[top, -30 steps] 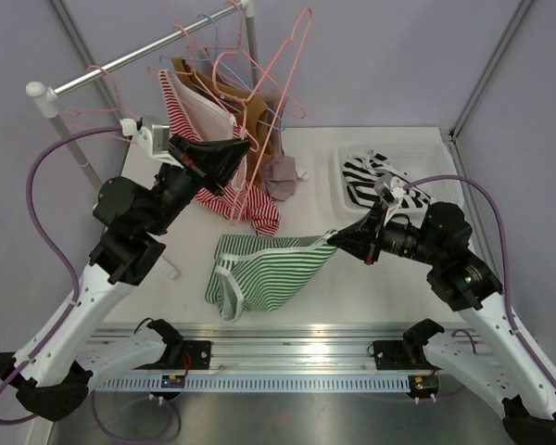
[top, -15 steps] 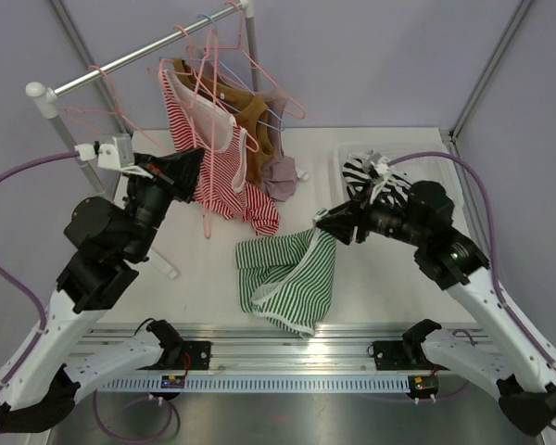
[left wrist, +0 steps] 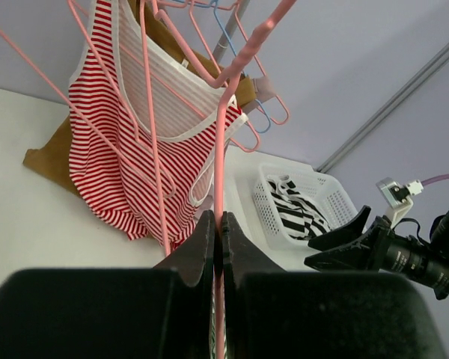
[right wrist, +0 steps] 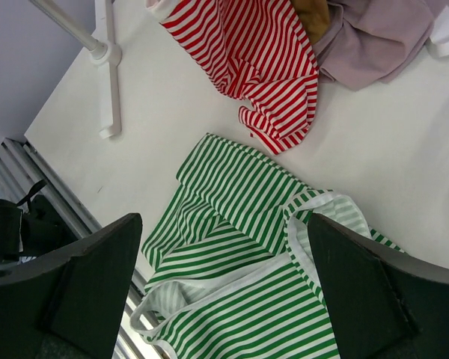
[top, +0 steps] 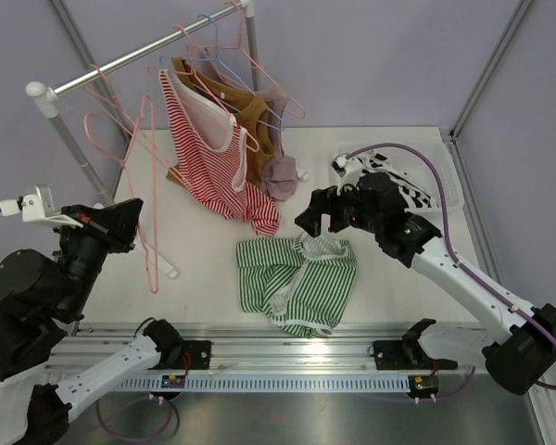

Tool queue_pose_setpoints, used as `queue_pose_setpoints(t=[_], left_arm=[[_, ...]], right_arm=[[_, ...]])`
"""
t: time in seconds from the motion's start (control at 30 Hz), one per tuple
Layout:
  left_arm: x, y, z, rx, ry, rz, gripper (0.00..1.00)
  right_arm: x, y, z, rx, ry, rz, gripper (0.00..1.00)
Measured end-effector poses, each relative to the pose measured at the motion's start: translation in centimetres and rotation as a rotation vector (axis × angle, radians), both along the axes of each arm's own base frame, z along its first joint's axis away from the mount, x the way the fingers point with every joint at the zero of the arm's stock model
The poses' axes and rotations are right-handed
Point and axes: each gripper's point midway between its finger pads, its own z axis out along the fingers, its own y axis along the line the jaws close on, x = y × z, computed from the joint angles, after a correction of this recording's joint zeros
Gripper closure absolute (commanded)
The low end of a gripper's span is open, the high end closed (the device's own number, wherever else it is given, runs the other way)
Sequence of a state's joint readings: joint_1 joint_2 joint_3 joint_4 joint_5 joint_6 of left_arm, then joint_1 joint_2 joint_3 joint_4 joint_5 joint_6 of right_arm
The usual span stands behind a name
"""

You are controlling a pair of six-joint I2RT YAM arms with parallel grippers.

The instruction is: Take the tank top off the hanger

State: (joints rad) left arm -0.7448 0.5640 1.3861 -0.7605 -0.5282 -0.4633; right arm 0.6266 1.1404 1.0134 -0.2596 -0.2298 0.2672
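The green-and-white striped tank top (top: 296,283) lies crumpled on the white table, free of any hanger; the right wrist view shows it (right wrist: 262,247) directly below. My right gripper (top: 320,211) hovers well above its far edge, jaws wide open (right wrist: 221,224) and empty. My left gripper (top: 128,213) is at the left, shut on the wire of a bare pink hanger (top: 151,250). In the left wrist view the pink hanger (left wrist: 223,149) runs up from between the closed jaws (left wrist: 218,217).
A clothes rack bar (top: 139,57) crosses the back left, with a red striped top (top: 208,158), a brown garment (top: 250,111) and several hangers on it. A mauve cloth (top: 280,176) hangs from the rack. A white basket (top: 426,185) holds a black-and-white garment.
My right gripper opened and let go of the green tank top, which dropped flat onto the table. My left arm drew back to the left with the pink hanger, now bare.
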Motion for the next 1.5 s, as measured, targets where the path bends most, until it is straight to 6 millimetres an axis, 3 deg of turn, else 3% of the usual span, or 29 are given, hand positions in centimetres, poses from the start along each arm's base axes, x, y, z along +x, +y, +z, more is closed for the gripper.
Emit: queue_pose_setpoints(t=[0.23, 0.37, 0.6, 0.77, 0.83, 1.0, 1.23, 1.37, 1.5], left_arm=[[-0.9, 2.0, -0.7, 0.027, 0.053, 0.061, 1.00], [0.6, 1.6, 0.3, 0.047, 0.074, 0.104, 1.00], [7.4, -2.7, 2.2, 0.115, 0.148, 0.207, 1.00], [13.1, -6.2, 2.2, 0.179, 0.210, 0.260, 1.00], [15.6, -6.7, 2.6, 0.183, 0.223, 0.295, 1.00], [20.0, -4.2, 3.1, 0.160, 0.253, 0.389, 1.00], [23.7, 0.3, 3.9, 0.097, 0.263, 0.466, 1.00], [25.2, 1.4, 2.1, 0.097, 0.311, 0.462, 1.00], [25.6, 2.1, -1.3, 0.115, 0.388, 0.451, 1.00]], right_arm=[[0.7, 0.1, -1.1, -0.013, 0.030, -0.033, 0.00], [0.8, 0.1, -1.0, -0.004, 0.034, -0.036, 0.00], [0.5, 0.1, -0.4, 0.018, 0.039, -0.044, 0.01], [-0.2, -0.4, 1.6, 0.054, -0.004, -0.043, 0.01], [-0.5, -0.6, 2.4, 0.070, -0.020, -0.040, 0.01], [-1.3, -1.0, 3.8, 0.095, -0.049, -0.034, 0.01], [-1.8, -0.9, 4.1, 0.106, -0.050, -0.010, 0.01], [-2.1, -0.7, 3.9, 0.108, -0.043, 0.007, 0.00], [-2.3, -0.4, 2.9, 0.100, -0.018, 0.028, 0.01]])
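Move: The left hand holds the empty pink hanger and is taking it to a bare stretch of rail about 33 cm ahead, 7 cm left and 9 cm higher. An empty pink hanger already on the rail hangs some 28 cm ahead and 11 cm left, level with the hand; the red striped tank top is about 38 ahead, 3 right, 12 lower. From the right hand that rail stretch is roughly 23 ahead, 38 left, 28 up. The left hand keeps its pinch on the pink hanger and, after a small dip back and left, carries it some 25 cm forward to the rail, bowing out to the right and back left while turning about 25 degrees counter-clockwise and tipping down about 20, then sinks some 5 cm to bring the hook down at the rail beside the red striped tank top. The right hand, fingers still wide open, hovers over the green striped tank top and, after a brief hold, rises about 5 cm before easing down slightly. ##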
